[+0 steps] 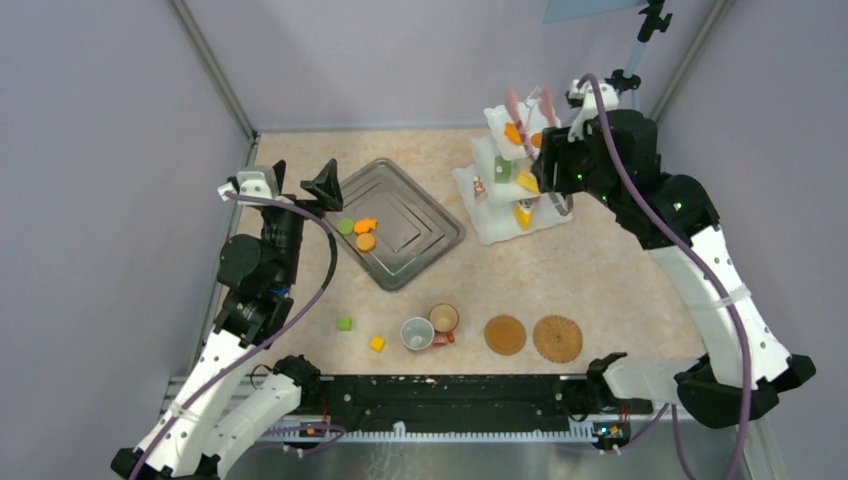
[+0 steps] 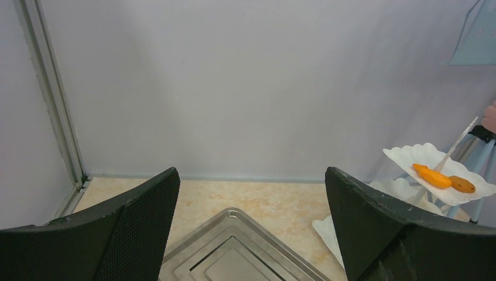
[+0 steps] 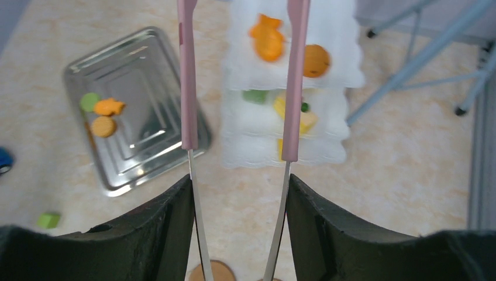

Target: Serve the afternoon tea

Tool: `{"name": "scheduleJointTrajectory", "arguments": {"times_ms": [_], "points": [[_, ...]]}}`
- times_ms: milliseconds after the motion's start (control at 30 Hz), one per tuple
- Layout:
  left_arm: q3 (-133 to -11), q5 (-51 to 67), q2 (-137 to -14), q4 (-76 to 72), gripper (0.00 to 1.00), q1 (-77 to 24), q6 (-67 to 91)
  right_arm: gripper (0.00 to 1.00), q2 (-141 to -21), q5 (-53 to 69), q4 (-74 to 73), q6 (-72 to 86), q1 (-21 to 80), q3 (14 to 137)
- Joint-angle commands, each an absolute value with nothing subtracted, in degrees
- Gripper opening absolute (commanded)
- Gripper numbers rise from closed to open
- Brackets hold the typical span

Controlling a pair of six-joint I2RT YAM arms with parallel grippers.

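The white three-tier stand (image 1: 497, 192) stands at the back right. Its top tier (image 3: 339, 35) holds an orange fish pastry (image 3: 268, 38) and an orange round (image 3: 316, 60). Lower tiers hold a green bit (image 3: 254, 95) and a yellow wedge (image 3: 303, 120). My right gripper (image 1: 548, 170) hovers over the stand, shut on the pink tongs (image 3: 188, 88), whose arms stand apart and empty. My left gripper (image 1: 303, 185) is open and empty at the tray's far left corner. A green round (image 1: 345, 226), an orange fish (image 1: 366, 224) and an orange round (image 1: 366, 241) lie on the tray. Two cups (image 1: 417, 333) and two woven mats (image 1: 505, 335) sit near the front.
The grey steel tray (image 1: 420, 235) lies at centre left and shows in the left wrist view (image 2: 234, 252). A loose green cube (image 1: 344, 323) and a yellow cube (image 1: 377, 344) lie left of the cups. Grey walls enclose the table. A light stand's legs (image 3: 409, 64) are behind the tiers.
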State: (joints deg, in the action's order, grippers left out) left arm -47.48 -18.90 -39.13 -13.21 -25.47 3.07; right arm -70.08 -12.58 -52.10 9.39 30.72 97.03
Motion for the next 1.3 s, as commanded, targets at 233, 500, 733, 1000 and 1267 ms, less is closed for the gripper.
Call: {"name": "scheduleJointTrajectory", "arguments": {"times_ms": [233,500,733,1000,1267], "points": [[-48.8,-19.3,-38.4,-14.6,0.99,-25.2,2.9,0.55,-89.0,-4.6,-33.5,11.2,48.4,93.6],[-48.5,-20.6,-37.4,-15.0,0.99,-25.2,1.9,0.58,-109.6,2.5,-32.7,4.1,51.1,104.7],[-48.6,-20.6,-37.3,-15.1,0.99,-25.0,1.8,0.58,-121.7,2.3,-36.7,0.4,52.1,113.7],[-48.5,-20.4,-37.2,-15.2,0.99,-25.0,1.9,0.59,-127.6,0.3,-38.9,-1.9,53.3,117.9],[-48.5,-20.3,-37.1,-15.1,0.99,-24.9,2.1,0.59,-130.9,-2.4,-40.8,-2.4,53.3,119.7]]}}
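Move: The right hand, holding the open pink-tipped tongs, is beside the cake stand; the orange fish snack in the tray lies about 35 cm to its left, 9 cm ahead and 37 cm below. The round cracker is some 4 cm nearer the base than the fish, the green cookie 4 cm farther left of it. The stand's top plate is about 14 cm ahead of the hand, 2 cm left, 13 cm lower. From the left hand, the fish lies roughly 9 cm ahead, 6 cm right, 41 cm below. Still holding the tongs with their jaws apart, the right hand leaves the cake stand in a fast arc to the left, nearly level at first and then diving steeply, about 30 cm left and 30 cm down in all, and slows as it brings the tongs over the snacks left in the tray. On the way the wrist swings roughly 40 degrees counter-clockwise and tips the tongs some 20 degrees further down, while the fingers keep their loose hold so that the jaws stay open around the fish and cracker end of the tray. ##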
